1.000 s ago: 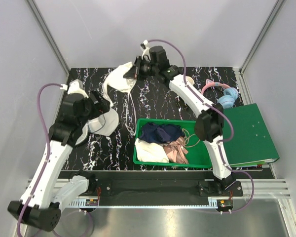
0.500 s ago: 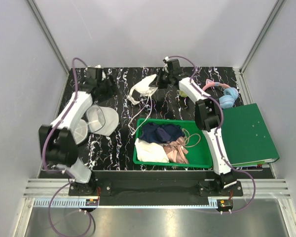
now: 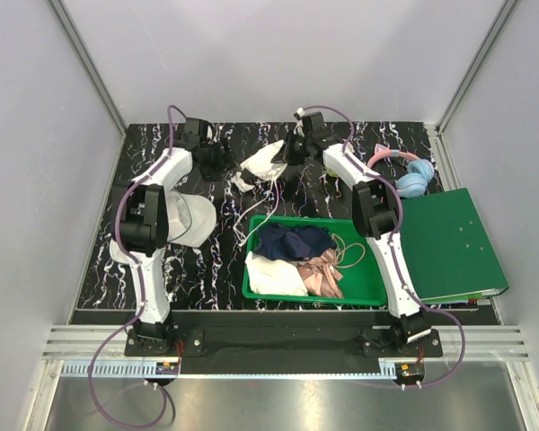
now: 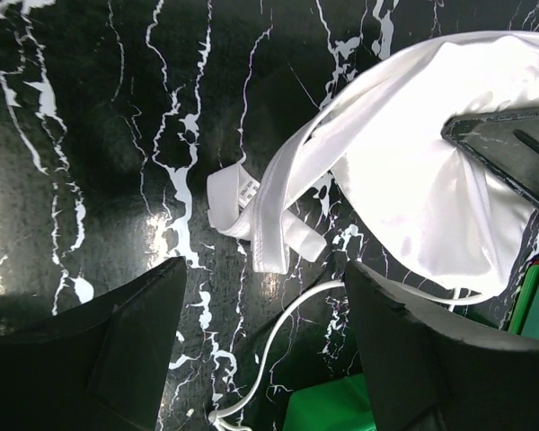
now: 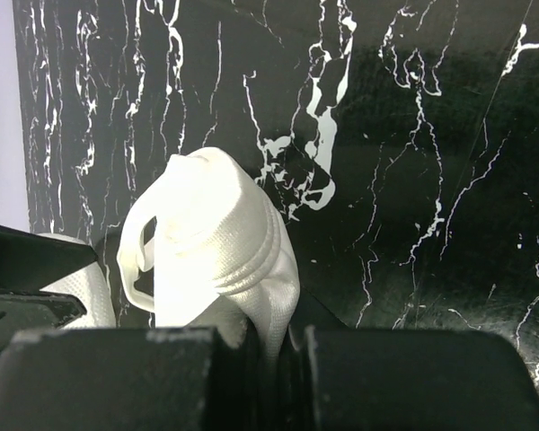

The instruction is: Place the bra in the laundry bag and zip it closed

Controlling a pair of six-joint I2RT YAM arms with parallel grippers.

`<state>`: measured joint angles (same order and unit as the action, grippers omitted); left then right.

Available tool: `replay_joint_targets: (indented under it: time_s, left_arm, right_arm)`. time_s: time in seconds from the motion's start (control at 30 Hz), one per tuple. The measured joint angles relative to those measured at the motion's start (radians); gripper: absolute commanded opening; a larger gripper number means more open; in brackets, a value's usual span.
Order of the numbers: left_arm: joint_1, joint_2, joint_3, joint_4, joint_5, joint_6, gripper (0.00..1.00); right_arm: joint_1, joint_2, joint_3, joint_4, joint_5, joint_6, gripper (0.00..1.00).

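The cream-white bra (image 3: 262, 162) hangs bunched at the back middle of the table, a thin strap trailing toward the green bin. My right gripper (image 3: 286, 149) is shut on it; in the right wrist view a fold of bra fabric (image 5: 217, 242) sticks out from the closed right gripper (image 5: 274, 359). My left gripper (image 3: 214, 162) stands just left of the bra, open and holding nothing. In the left wrist view the left gripper (image 4: 265, 350) faces the bra (image 4: 413, 180) and its folded strap end. The white mesh laundry bag (image 3: 190, 221) lies open at the left, partly behind the left arm.
A green bin (image 3: 370, 293) with dark, cream and pink garments sits at the front middle; its corner (image 4: 332, 409) shows just below the left jaws. A green binder (image 3: 454, 242) lies at the right. Pink and blue headphones (image 3: 409, 176) rest at the back right.
The left arm has swung from over the laundry bag to the back of the table, beside the bra, its jaws narrowing a little. The right gripper carried the bra rightward and lower.
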<state>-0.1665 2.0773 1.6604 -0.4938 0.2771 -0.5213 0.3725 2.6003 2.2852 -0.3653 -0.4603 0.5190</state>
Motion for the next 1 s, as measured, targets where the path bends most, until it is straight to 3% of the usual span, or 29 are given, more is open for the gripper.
replay_joint_targets:
  time_s: [0.17,0.33,0.4,0.57,0.67,0.87,1.0]
  left_arm:
    - [-0.018,0.027,0.000,0.005,0.022,-0.015,0.72]
    - [-0.037,0.072,0.000,0.009,0.039,-0.051,0.62]
    - [-0.042,0.089,0.000,0.006,0.046,-0.065,0.44]
    - [-0.042,0.133,0.018,-0.040,0.053,-0.090,0.20]
    - [-0.042,0.159,0.050,-0.058,0.059,-0.085,0.00]
    - [-0.042,0.138,0.075,-0.077,0.069,-0.079,0.00]
    - [-0.042,0.023,0.013,-0.098,0.104,-0.086,0.00]
  right_arm:
    - [-0.001,0.014,0.013,-0.001,-0.001,0.000,0.00]
    - [-0.002,0.019,0.018,-0.002,-0.001,0.000,0.00]
    - [-0.002,0.019,0.021,-0.001,-0.001,0.001,0.00]
    - [-0.002,0.019,0.027,-0.001,-0.002,0.002,0.00]
    - [-0.002,0.019,0.028,-0.001,-0.002,0.006,0.00]
    - [-0.002,0.019,0.021,0.001,-0.005,0.009,0.00]
    - [-0.002,0.019,-0.020,0.002,-0.005,0.009,0.00]
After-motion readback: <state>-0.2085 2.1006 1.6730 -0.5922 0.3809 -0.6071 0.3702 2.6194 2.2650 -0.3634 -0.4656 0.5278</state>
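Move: The left hand, open, is just above the bra's loose strap end, which lies about 3 cm to its right, 2 cm back and 6 cm below. The bra's cup is some 9 cm to the right and 3 cm ahead of this hand, and the laundry bag about 10 cm left and 11 cm back, both lower. From the right hand, already gripping the bra, the strap end lies about 11 cm left, 7 cm back and 3 cm below. Left hand sinks about 6 cm and rightward, pinches the bra strap, lifts some 5 cm; right keeps its hold. ##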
